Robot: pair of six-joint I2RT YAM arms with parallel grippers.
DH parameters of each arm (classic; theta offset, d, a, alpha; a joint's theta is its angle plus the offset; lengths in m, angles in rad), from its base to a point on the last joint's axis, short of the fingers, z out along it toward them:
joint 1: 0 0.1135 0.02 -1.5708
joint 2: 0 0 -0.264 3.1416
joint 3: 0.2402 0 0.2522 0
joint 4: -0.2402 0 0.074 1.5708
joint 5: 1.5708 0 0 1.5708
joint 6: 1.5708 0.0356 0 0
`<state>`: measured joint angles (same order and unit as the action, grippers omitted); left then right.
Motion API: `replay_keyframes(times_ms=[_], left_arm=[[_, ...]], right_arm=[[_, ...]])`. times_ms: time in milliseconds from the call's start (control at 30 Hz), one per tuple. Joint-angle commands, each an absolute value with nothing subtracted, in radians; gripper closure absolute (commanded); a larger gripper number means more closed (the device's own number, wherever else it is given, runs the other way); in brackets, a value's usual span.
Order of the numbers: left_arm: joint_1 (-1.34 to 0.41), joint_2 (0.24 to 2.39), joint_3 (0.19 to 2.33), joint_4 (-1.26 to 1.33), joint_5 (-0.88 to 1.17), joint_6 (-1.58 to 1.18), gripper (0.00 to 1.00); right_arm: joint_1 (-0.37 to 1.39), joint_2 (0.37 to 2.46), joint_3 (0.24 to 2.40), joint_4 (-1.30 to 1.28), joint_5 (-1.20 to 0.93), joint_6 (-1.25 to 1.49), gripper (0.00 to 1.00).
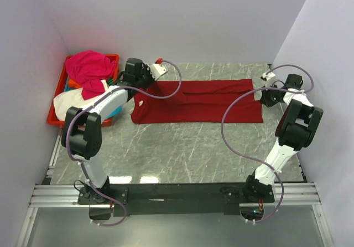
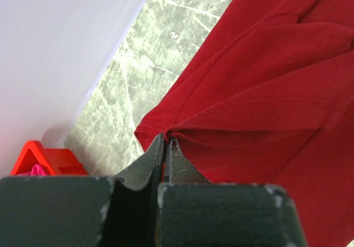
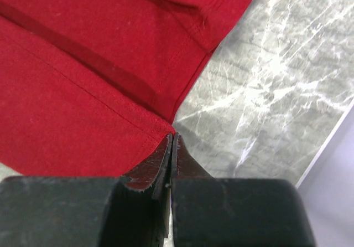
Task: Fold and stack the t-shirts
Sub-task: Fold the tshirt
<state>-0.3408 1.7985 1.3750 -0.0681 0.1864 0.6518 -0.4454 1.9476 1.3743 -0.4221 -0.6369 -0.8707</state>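
Observation:
A large dark red t-shirt [image 1: 199,102] lies flat across the far part of the marble table, folded into a long band. My left gripper [image 1: 148,87] is at its far left end. In the left wrist view that gripper [image 2: 166,142] is shut on a raised fold of the dark red t-shirt [image 2: 265,92]. My right gripper [image 1: 263,96] is at the shirt's right end. In the right wrist view that gripper [image 3: 172,138] is shut, with the hem corner of the dark red t-shirt [image 3: 83,92] running into its tips. More t-shirts, magenta [image 1: 88,67], cream-white [image 1: 72,100], cyan [image 1: 114,112] and orange [image 1: 74,84], are heaped at the far left.
A red plastic crate [image 1: 54,119] at the far left holds the heap of shirts; its corner [image 2: 47,158] shows in the left wrist view. White walls close in the table at the back and both sides. Bare marble [image 1: 182,153] lies between the shirt and the arm bases.

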Motion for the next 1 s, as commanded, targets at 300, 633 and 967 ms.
replay_keyframes(times_ms=[300,633,967], left_arm=[[-0.302,1.79,1.393,-0.035,0.204,0.635,1.0],[-0.301,1.868,1.463,-0.084,0.233,0.617,1.0],[-0.279,2.094,1.789,-0.207,0.014,0.241,0.31]], right_arm=[[-0.4,1.991,1.456,-0.379,-0.569,-0.842,0.99],[-0.397,2.0,1.47,-0.356,-0.543,-0.81,0.92],[-0.336,1.819,1.327,-0.308,-0.538,-0.79,0.64]])
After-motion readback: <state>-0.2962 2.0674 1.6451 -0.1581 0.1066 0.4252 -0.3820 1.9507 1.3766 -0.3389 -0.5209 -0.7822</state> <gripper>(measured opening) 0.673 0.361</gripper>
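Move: The left hand still holds the lifted edge of the t-shirt some 11 cm above the table. From it the shirt's far-left corner lies about 4 cm ahead and 8 cm left, its near-left corner 15 cm back and 12 cm left, and the red basket's middle level with it, 31 cm left. The right hand still pinches the folded layer's corner low over the table; the shirt's far-right corner is about 9 cm ahead and 5 cm left, the near-right one 10 cm back, straight behind. Leftward first, the left hand draws its held cloth about 1.5 cm across, then sinks and pushes forward, some 5 cm each way, opening wide on the way down to let the cloth go over the shirt's left end. Meanwhile the right hand slides its corner about 2 cm forward and 1 cm down, holds there, opens partly, lets go and begins to rise. ##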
